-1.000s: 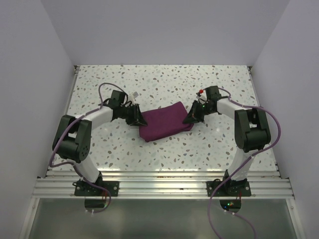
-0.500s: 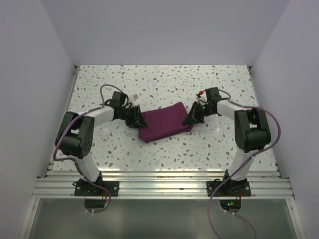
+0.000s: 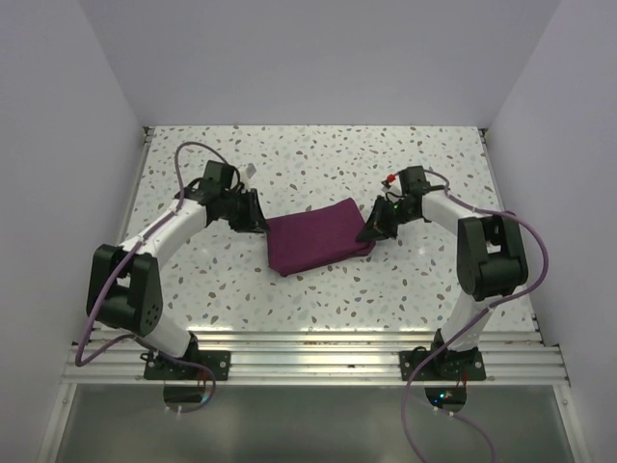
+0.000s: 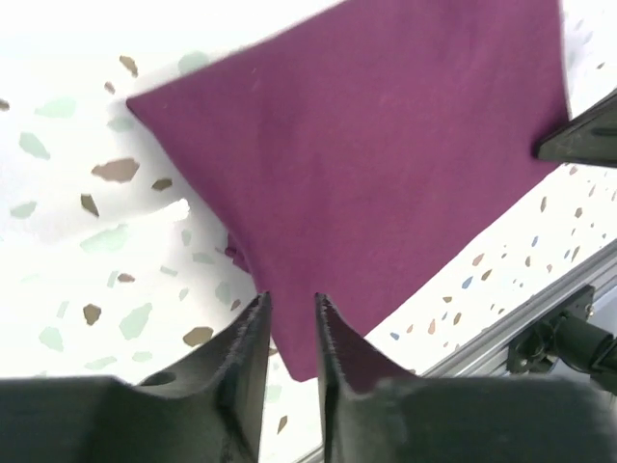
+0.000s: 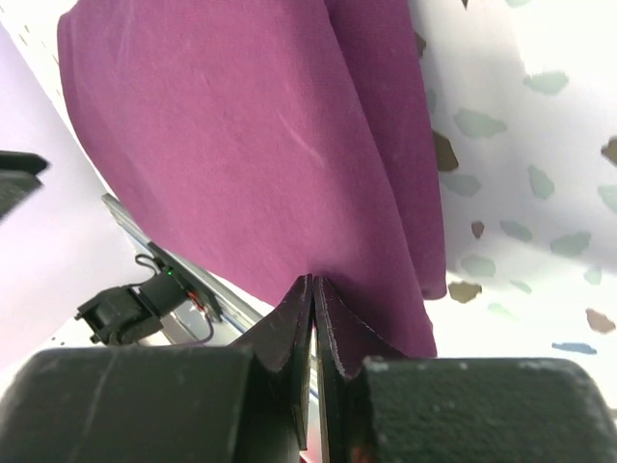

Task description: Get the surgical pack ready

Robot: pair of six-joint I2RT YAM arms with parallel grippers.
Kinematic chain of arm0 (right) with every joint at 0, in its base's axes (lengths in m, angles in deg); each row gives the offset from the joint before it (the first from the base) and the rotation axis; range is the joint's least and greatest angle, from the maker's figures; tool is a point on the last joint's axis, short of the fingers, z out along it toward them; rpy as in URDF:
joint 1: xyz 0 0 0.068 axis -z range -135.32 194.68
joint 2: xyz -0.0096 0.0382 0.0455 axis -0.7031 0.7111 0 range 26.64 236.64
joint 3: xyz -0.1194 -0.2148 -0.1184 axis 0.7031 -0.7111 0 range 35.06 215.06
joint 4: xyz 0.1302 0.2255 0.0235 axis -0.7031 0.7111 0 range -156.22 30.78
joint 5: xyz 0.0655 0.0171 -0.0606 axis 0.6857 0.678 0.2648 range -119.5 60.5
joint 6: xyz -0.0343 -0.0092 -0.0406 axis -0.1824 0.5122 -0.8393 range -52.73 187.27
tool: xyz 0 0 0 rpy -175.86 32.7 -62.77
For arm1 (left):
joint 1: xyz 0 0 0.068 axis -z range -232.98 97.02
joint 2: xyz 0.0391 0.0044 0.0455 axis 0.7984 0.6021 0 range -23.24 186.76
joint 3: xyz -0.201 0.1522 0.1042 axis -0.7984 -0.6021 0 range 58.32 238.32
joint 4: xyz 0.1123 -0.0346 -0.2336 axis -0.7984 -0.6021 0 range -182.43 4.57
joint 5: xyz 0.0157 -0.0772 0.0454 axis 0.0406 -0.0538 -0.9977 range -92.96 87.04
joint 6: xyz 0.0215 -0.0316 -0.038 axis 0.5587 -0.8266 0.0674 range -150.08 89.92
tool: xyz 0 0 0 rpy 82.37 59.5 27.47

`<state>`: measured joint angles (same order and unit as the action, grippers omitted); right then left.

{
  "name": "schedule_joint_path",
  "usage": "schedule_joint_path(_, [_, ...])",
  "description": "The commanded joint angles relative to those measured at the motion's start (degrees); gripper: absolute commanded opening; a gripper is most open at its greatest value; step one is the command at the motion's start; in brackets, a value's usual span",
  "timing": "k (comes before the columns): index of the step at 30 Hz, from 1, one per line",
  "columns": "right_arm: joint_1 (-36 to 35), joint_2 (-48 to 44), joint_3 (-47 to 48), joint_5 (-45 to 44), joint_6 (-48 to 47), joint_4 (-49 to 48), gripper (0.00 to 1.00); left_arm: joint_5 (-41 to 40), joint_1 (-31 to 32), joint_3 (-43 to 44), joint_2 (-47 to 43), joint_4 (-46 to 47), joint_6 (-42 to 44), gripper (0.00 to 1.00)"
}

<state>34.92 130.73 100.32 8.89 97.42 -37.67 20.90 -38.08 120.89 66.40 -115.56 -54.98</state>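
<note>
The surgical pack (image 3: 316,236) is a compact plum-purple cloth bundle lying flat mid-table, and only its cloth shows. My left gripper (image 3: 255,220) hovers just off its left edge. In the left wrist view that gripper (image 4: 291,299) is open by a narrow gap with nothing between the fingers, and the pack (image 4: 366,145) lies beyond the tips. My right gripper (image 3: 369,230) rests on the bundle's right edge. In the right wrist view it (image 5: 313,280) is shut, its tips pressed against the pack (image 5: 241,125). I cannot tell whether a fold is pinched.
The speckled white table (image 3: 318,159) is boxed in by pale walls at the left, right and back. An aluminium rail (image 3: 308,357) carrying both arm bases runs along the near edge. The right arm's dark finger (image 4: 588,135) shows at the edge of the left wrist view.
My left gripper has drawn back to the left and slightly away from the bundle's left edge, its arm swinging outward. The right gripper and the pack have stayed put.
</note>
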Motion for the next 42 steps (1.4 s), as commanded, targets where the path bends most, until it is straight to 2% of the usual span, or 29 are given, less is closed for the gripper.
schedule_joint_path(1, [0.0,-3.1,0.8,-1.4,-2.1,3.7,0.07,2.1,0.0,0.6,-2.1,2.3,1.0,0.24])
schedule_joint_path(6, [0.4,-5.7,-2.0,-1.6,-4.1,4.8,0.07,11.2,3.1,-1.3,1.4,9.3,-0.8,0.16])
schedule_joint_path(11, [1.0,-6.2,-3.0,-2.5,-5.5,5.4,0.06,14.7,6.0,-1.4,6.5,11.6,-1.8,0.12])
schedule_joint_path(23, [1.1,-5.9,-6.3,-4.3,-3.7,0.7,0.06,14.9,6.7,-1.1,11.4,8.3,0.0,0.03])
schedule_joint_path(28, [1.4,-3.0,-6.1,-11.9,-3.5,-1.0,0.06,13.6,6.6,-2.8,12.7,7.7,0.5,0.01])
schedule_joint_path(31, [1.6,-2.2,-6.7,-13.5,-1.9,-4.1,0.06,13.3,6.7,-3.3,13.8,7.2,1.0,0.0])
schedule_joint_path(37, [2.0,-1.9,-5.6,-21.2,-1.6,-2.5,0.06,11.6,6.7,-4.7,15.2,6.7,2.3,0.0])
schedule_joint_path(39, [2.3,-2.7,-5.2,-19.9,-1.9,-1.2,0.09,11.2,6.7,-5.2,15.2,6.6,2.8,0.0])
schedule_joint_path(40, [2.3,-3.4,-5.2,-19.4,-2.1,-0.8,0.14,11.0,6.7,-5.2,14.9,6.4,3.1,0.0])
schedule_joint_path(41, [2.3,-4.9,-5.4,-18.5,-2.3,-0.8,0.29,10.9,6.6,-5.2,14.2,6.3,3.5,0.0])
schedule_joint_path(42, [2.4,-5.5,-5.6,-16.4,-2.8,-0.7,0.33,10.9,6.7,-5.2,13.6,6.3,3.5,0.01])
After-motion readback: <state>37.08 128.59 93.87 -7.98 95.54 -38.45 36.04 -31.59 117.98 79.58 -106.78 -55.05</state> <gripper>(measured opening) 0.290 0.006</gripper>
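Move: The purple cloth bundle's near-left top, where the left hand is heading, lies about 4 cm back, 6 cm to the right and 6 cm below that hand; its near-left corner is some 7 cm back, 5 cm right and 9 cm below. From the right hand, the bundle's right end sits 1 cm back, 3 cm right and 4 cm below, the far-right corner about 14 cm ahead, 2 cm left and 4 cm below. The bundle's near-left top gets the left hand's shut fingertips: from just off its left side they close, swing some 7 cm right, then come 4 cm back and 6 cm down onto the cloth, the wrist turning clockwise. The right fingers leave the right end, drawing back about 3 cm, then curving forward, right and down beside it near the table, tilting some 15 degrees and starting to open. ##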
